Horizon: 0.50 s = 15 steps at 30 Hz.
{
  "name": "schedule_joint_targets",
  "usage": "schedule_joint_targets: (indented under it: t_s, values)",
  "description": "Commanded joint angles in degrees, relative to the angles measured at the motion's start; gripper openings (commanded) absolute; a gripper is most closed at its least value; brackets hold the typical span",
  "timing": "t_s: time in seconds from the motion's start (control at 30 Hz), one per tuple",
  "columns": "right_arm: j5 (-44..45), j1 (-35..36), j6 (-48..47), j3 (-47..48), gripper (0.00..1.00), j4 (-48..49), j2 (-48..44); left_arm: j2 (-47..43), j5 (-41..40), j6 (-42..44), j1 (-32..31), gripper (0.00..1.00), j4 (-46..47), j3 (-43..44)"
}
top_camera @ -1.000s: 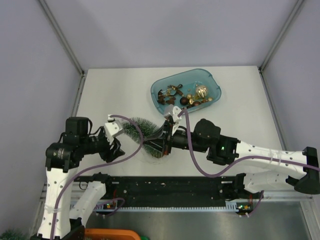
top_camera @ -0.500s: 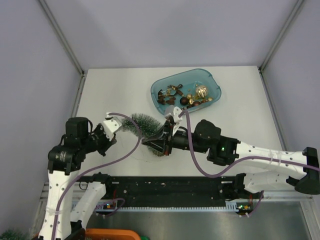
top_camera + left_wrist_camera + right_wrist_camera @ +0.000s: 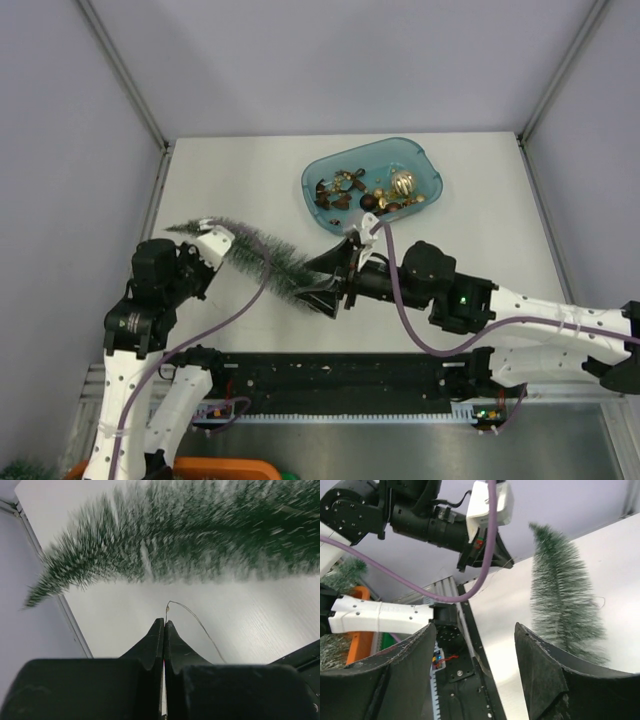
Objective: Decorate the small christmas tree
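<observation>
The small christmas tree (image 3: 262, 258) leans far over, its tip to the left and its base by my right gripper (image 3: 322, 285). It is a motion-blurred streak across the top of the left wrist view (image 3: 190, 535). In the right wrist view the tree (image 3: 562, 600) rises just right of my fingers. My right gripper (image 3: 475, 626) is open, with nothing between the jaws. My left gripper (image 3: 164, 622) is shut, and a thin wire (image 3: 192, 619) comes out from between its tips. From above, the left gripper (image 3: 208, 262) sits over the tree's upper part.
A translucent blue tray (image 3: 425, 165) with several brown and gold ornaments (image 3: 375, 192) stands at the back, right of centre. A black rail (image 3: 340, 375) runs along the near table edge. An orange object (image 3: 215, 468) and more green bristles (image 3: 20, 468) lie below the table.
My right gripper opened and let go of the tree. The left gripper shut and drew back left. The tree swung over, so its tip now points left.
</observation>
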Motion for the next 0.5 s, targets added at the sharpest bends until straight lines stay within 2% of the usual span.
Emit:
schedule_joint_targets:
  t_s: [0.0,0.1,0.27,0.47]
  values:
    - [9.55,0.64,-3.57,1.69,0.70,-2.73,-5.00,-0.40,0.08,-0.95,0.00,0.00,4.81,2.17]
    - [16.76,0.29,-6.03,5.19,0.79,-6.59,-4.05,-0.05,0.17,-1.30,0.00,0.00,5.17,2.44]
    - [18.36,-0.94,-6.04,8.46,0.81,-11.26,2.45,-0.40,-1.76,-1.91,0.00,0.00,4.64,0.86]
    - [18.10,-3.48,-7.01,8.38,0.84,-12.32,11.86,-2.33,-8.51,-3.76,0.17,0.00,5.86,-3.18]
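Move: The toppling christmas tree is already mid-fall, its tip towards the left gripper. From the right hand its middle is some 20 cm ahead, 20 cm left and 22 cm lower; its wooden foot is about 15 cm ahead, 5 cm left and 28 cm lower. The ornament tub stands about 42 cm ahead of the right hand, 15 cm right. From the left hand, the tree's middle lies about 12 cm ahead, 8 cm right and 12 cm lower. Swing the empty right gripper forward about 7 cm towards the toppling tree's foot, arcing slightly up and to the right first, then back left and down some 5 cm. Open its fingers wider on the way, turn the hand roughly 20 degrees clockwise and roll its left side down a little. Keep the left gripper shut on the thin wire, nearly in place. ##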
